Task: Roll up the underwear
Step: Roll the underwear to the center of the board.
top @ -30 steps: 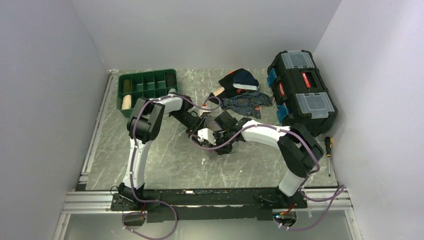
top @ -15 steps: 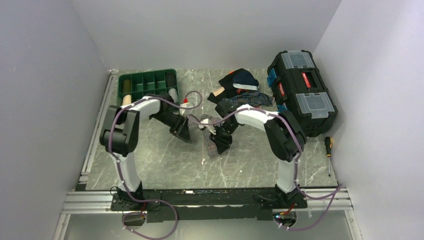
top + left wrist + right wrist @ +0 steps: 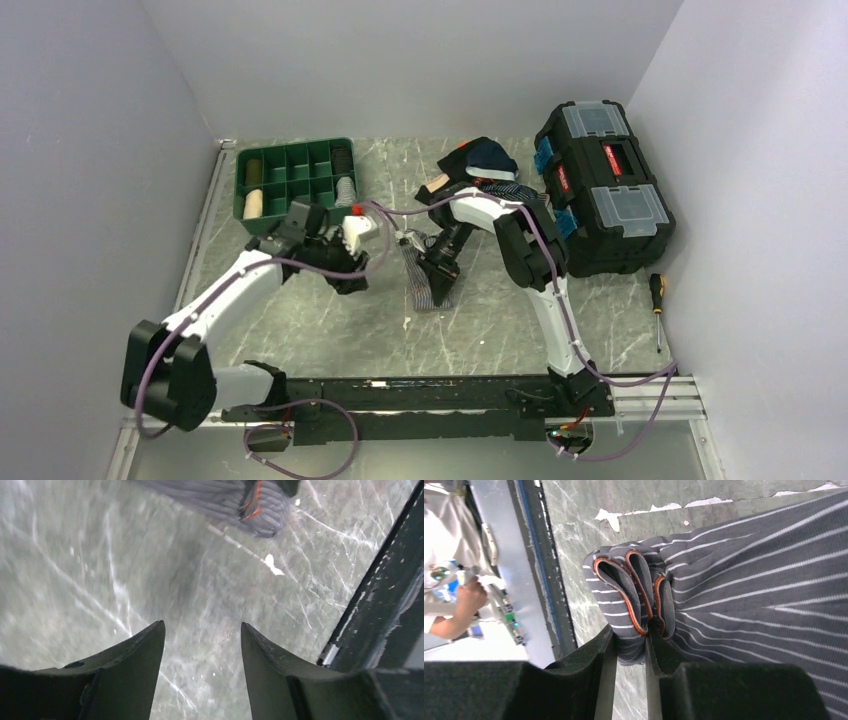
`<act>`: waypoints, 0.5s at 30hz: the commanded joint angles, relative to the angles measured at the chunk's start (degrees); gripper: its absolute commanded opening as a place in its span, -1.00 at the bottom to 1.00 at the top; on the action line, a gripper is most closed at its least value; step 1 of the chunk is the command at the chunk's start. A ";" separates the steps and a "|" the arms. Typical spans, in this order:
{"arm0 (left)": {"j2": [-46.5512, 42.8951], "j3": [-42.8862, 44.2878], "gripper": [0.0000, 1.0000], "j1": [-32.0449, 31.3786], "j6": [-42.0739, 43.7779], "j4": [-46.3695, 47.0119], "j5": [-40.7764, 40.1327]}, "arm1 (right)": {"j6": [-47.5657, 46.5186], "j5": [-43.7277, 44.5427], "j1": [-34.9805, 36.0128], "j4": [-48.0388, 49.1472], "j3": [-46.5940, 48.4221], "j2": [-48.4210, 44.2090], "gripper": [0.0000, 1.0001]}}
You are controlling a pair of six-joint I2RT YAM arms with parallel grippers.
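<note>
The underwear (image 3: pixel 418 282) is a grey garment with thin pale stripes and orange edging. It lies in a narrow strip on the marble table, mid-centre. My right gripper (image 3: pixel 440 268) is down on its right side. In the right wrist view the right gripper (image 3: pixel 629 641) is shut on a bunched, orange-edged fold of the underwear (image 3: pixel 744 580). My left gripper (image 3: pixel 345 280) hangs left of the cloth, apart from it. The left wrist view shows the left gripper (image 3: pixel 202 630) open over bare table, with an end of the underwear (image 3: pixel 260 505) beyond its tips.
A green compartment tray (image 3: pixel 295 175) stands at the back left. A pile of dark garments (image 3: pixel 480 165) lies at the back centre beside a black toolbox (image 3: pixel 600 185). A screwdriver (image 3: pixel 657 295) lies at the right, and a black rail (image 3: pixel 380 610) runs along the near edge.
The left arm has swung out to the left and its gripper has drawn back from the underwear. The right arm has folded in, still holding the cloth, which now lies as a longer strip.
</note>
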 commanded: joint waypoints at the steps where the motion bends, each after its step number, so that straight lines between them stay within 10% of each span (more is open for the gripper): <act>1: -5.85 -1.66 0.25 -12.77 4.94 8.86 -12.42 | -3.67 -0.43 0.62 -2.94 2.54 5.10 -0.94; 15: 10.40 4.77 0.25 -36.53 12.38 17.30 -27.57 | -3.75 0.19 0.59 -3.83 3.71 7.31 -0.96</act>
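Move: The underwear's folded near end lies about 18 cm right of the left hand, 4 cm back and some 9 cm below. Its flat far end is roughly 15 cm right and 11 cm ahead of the left hand; the green tray is 23 cm ahead and 12 cm left. The right hand already has the folded near end between its fingers, with the far end about 15 cm ahead and 5 cm left of that hand. The open left hand swings about 12 cm right, turning clockwise, towards the near end the right keeps pinching. ##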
